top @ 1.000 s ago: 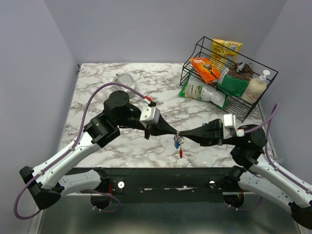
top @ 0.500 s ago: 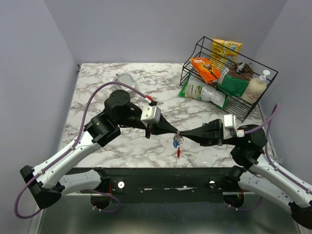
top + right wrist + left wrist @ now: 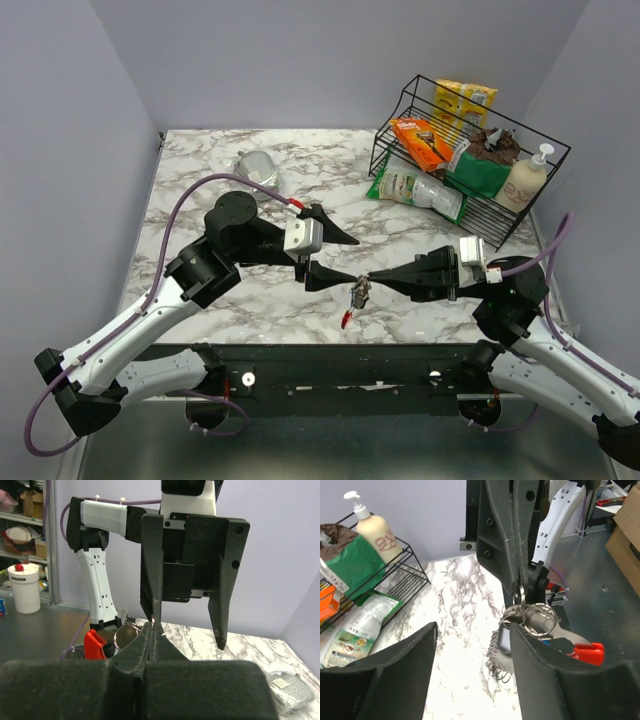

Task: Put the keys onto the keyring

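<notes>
The keyring (image 3: 357,292) hangs in the air over the table's front middle, its silver rings (image 3: 541,620) pinched at the top by my right gripper (image 3: 369,277), which is shut. The red tag (image 3: 346,319) dangles lowest. In the left wrist view a small dark key with a light centre (image 3: 504,641) hangs in the bunch, and the red tag (image 3: 590,654) shows behind it. My left gripper (image 3: 358,260) is open and holds nothing, its lower finger (image 3: 555,680) just beside the bunch. The right wrist view shows the shut right gripper (image 3: 153,626) with the ring (image 3: 125,636) beside it.
A black wire basket (image 3: 400,115) at the back right holds snack packs and a soap bottle (image 3: 527,180). A green-labelled bag (image 3: 415,190) lies at its foot. A clear wrapped object (image 3: 256,162) lies at the back left. The table's front edge (image 3: 330,343) runs just below the keyring.
My left gripper has opened and let go of the bunch, its upper finger swinging away toward the back. The keyring has sagged slightly left and down under the right gripper.
</notes>
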Tool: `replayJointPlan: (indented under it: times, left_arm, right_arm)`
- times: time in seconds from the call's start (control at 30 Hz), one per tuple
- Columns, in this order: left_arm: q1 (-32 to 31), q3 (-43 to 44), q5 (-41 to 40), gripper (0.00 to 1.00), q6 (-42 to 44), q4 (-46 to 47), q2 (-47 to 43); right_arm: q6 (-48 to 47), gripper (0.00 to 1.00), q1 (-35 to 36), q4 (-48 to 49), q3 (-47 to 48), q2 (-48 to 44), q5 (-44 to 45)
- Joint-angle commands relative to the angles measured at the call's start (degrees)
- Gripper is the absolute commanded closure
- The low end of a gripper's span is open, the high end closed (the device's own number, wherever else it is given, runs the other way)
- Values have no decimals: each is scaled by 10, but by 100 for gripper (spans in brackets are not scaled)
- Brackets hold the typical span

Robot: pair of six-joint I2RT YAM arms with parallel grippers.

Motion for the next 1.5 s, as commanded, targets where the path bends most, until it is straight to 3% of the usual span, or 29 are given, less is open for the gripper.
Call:
replayJointPlan:
  times: [0.0, 0.23, 0.27, 0.4, 0.87, 1.47]
  left_arm:
    - [0, -21, -33, 26, 2, 10, -27]
    - [0, -34, -64, 19, 6, 6, -55]
    - [0, -37, -78, 12, 5, 12, -64]
    - [0, -74, -115, 1, -8, 65, -92]
    - [0, -146, -200, 1, 10, 180, -149]
    - [0, -160, -212, 1, 24, 175, -156]
  right_arm:
    - [-5, 100, 0, 16, 13, -9, -9]
    - [-4, 100, 0, 17, 9, -7, -10]
    - [-4, 100, 1, 16, 9, -7, -10]
    - [-6, 100, 0, 13, 8, -9, -8]
    - [-18, 100, 0, 4, 9, 2, -2]
    - [-22, 100, 0, 18, 3, 55, -5]
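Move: The keyring hangs from the right hand's shut fingertips, about 2 cm to the left of that hand's point and 2 cm below. From the left hand it lies roughly 3 cm back, 2 cm to the right and 2 cm below, right beside the nearer of its parted fingers. Under the ring dangle the keys: the red key is some 4 cm back, 1 cm left and 8 cm below the left hand. Leftward and forward, rising a little, the left hand draws off the keyring by about 5 cm, opening its already parted fingers fully while it swings some 20 degrees counter-clockwise and its tips tilt up. The right hand keeps its pinch on the ring almost motionless, then near the end starts down, forward and left by 3 cm or so. ##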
